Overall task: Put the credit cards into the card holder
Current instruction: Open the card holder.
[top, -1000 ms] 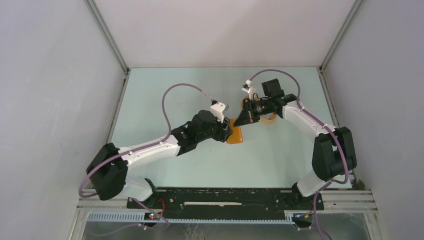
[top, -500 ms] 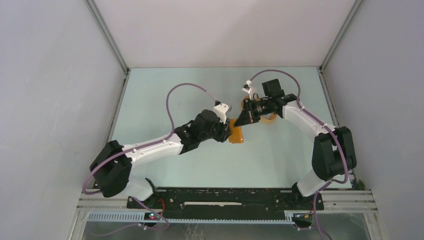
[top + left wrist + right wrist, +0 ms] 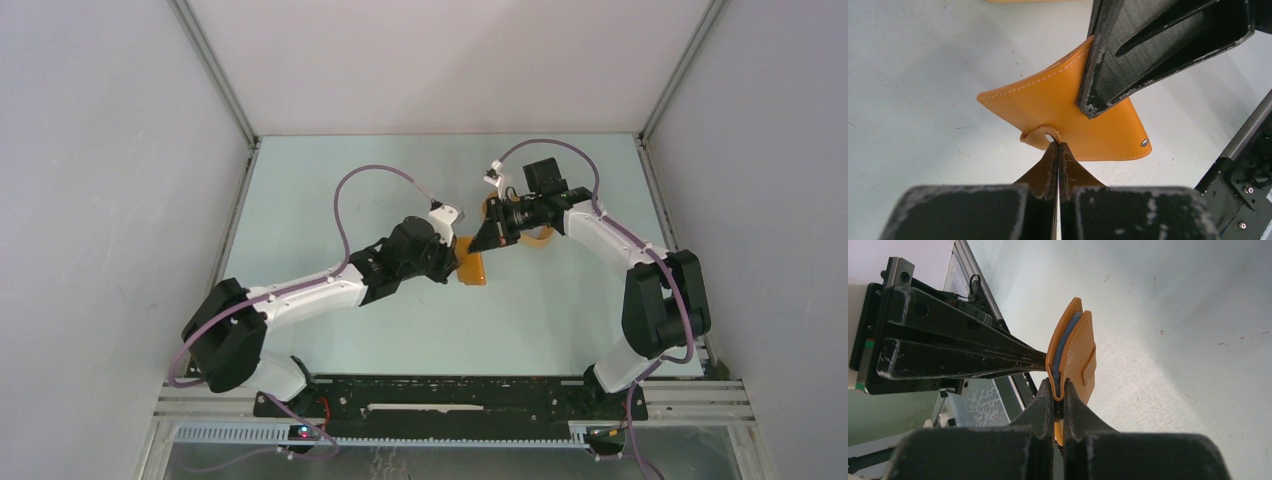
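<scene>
The orange-brown card holder (image 3: 472, 268) is lifted above the table in the middle, held between both grippers. My right gripper (image 3: 1059, 390) is shut on one corner of it, and in the left wrist view its dark fingers (image 3: 1128, 55) cover the holder's upper right. A bluish credit card (image 3: 1063, 352) shows edge-on between the two flaps. My left gripper (image 3: 1058, 145) is shut, with its tips pinching the end of the curled closing tab (image 3: 1040, 136). The small snap button (image 3: 1144, 142) sits near the holder's right corner. I see no other credit cards.
An orange rimmed tray (image 3: 541, 237) lies on the pale table just behind the right gripper, mostly hidden by the arm. Grey walls with metal corner posts close in the table on the left, right and back. The black base rail (image 3: 450, 395) runs along the near edge.
My left gripper has shut on the card holder's tab. The right gripper has kept its hold and place.
</scene>
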### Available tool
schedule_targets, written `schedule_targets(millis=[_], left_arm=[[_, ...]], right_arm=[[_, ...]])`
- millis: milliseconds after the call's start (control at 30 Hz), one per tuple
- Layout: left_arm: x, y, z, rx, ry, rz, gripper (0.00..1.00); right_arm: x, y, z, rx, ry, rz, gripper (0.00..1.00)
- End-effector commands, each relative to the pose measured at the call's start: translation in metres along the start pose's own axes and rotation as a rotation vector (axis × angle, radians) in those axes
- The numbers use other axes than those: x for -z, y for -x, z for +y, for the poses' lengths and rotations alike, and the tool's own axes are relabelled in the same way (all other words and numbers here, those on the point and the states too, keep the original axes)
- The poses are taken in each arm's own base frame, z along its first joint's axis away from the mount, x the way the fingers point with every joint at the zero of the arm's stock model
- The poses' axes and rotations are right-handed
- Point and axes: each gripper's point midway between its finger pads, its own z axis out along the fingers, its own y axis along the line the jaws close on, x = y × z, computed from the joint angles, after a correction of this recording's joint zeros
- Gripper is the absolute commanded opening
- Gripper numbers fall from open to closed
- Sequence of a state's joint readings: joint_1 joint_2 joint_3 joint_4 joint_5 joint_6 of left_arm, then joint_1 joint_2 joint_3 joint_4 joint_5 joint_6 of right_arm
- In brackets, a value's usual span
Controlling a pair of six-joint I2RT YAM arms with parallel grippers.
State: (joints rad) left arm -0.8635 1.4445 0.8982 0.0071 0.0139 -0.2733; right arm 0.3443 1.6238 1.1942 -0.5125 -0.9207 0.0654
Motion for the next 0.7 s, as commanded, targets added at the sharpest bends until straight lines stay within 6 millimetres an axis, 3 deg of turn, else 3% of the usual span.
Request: schedule_targets(millis=[0, 500, 667], left_arm=[[0.007, 0.018, 0.022, 0.047, 0.05, -0.094, 0.0], [0.017, 0.006, 0.053, 0.207, 0.092, -0.167, 0.0], [0.019, 0.001, 0.047, 0.249, 0.013, -0.173, 0.01]], right_arm=[[0.006, 0.006, 0.019, 0.024, 0.054, -0.003, 0.0], [0.008, 0.009, 0.001, 0.039, -0.047, -0.018, 0.0], [0.01, 0.008, 0.005, 0.081, -0.006, -0.013, 0.0]])
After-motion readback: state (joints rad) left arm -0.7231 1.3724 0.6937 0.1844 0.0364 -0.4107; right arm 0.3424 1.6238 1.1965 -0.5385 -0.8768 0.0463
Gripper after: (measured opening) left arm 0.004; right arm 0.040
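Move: The left fingers are already shut on the card holder's strap, which curls over the front; the holder's middle is about 3 cm to their right and 1 cm ahead. The wooden tray lies on the table some 10 cm ahead, 14 cm to the right and 10 cm below. From the right hand, which keeps the holder pinched by its far part, the strap end is about 4 cm back, 3 cm left and 3 cm lower. Keep the left fingers shut on the strap end and pull it left, away from the holder, about 5 cm in all: ease slowly at first, then faster, drifting 2 cm forward and finally sinking 2 cm, while turning the hand some 10 degrees counter-clockwise. Hold the card holder nearly still with the right gripper, keeping its pinch. ##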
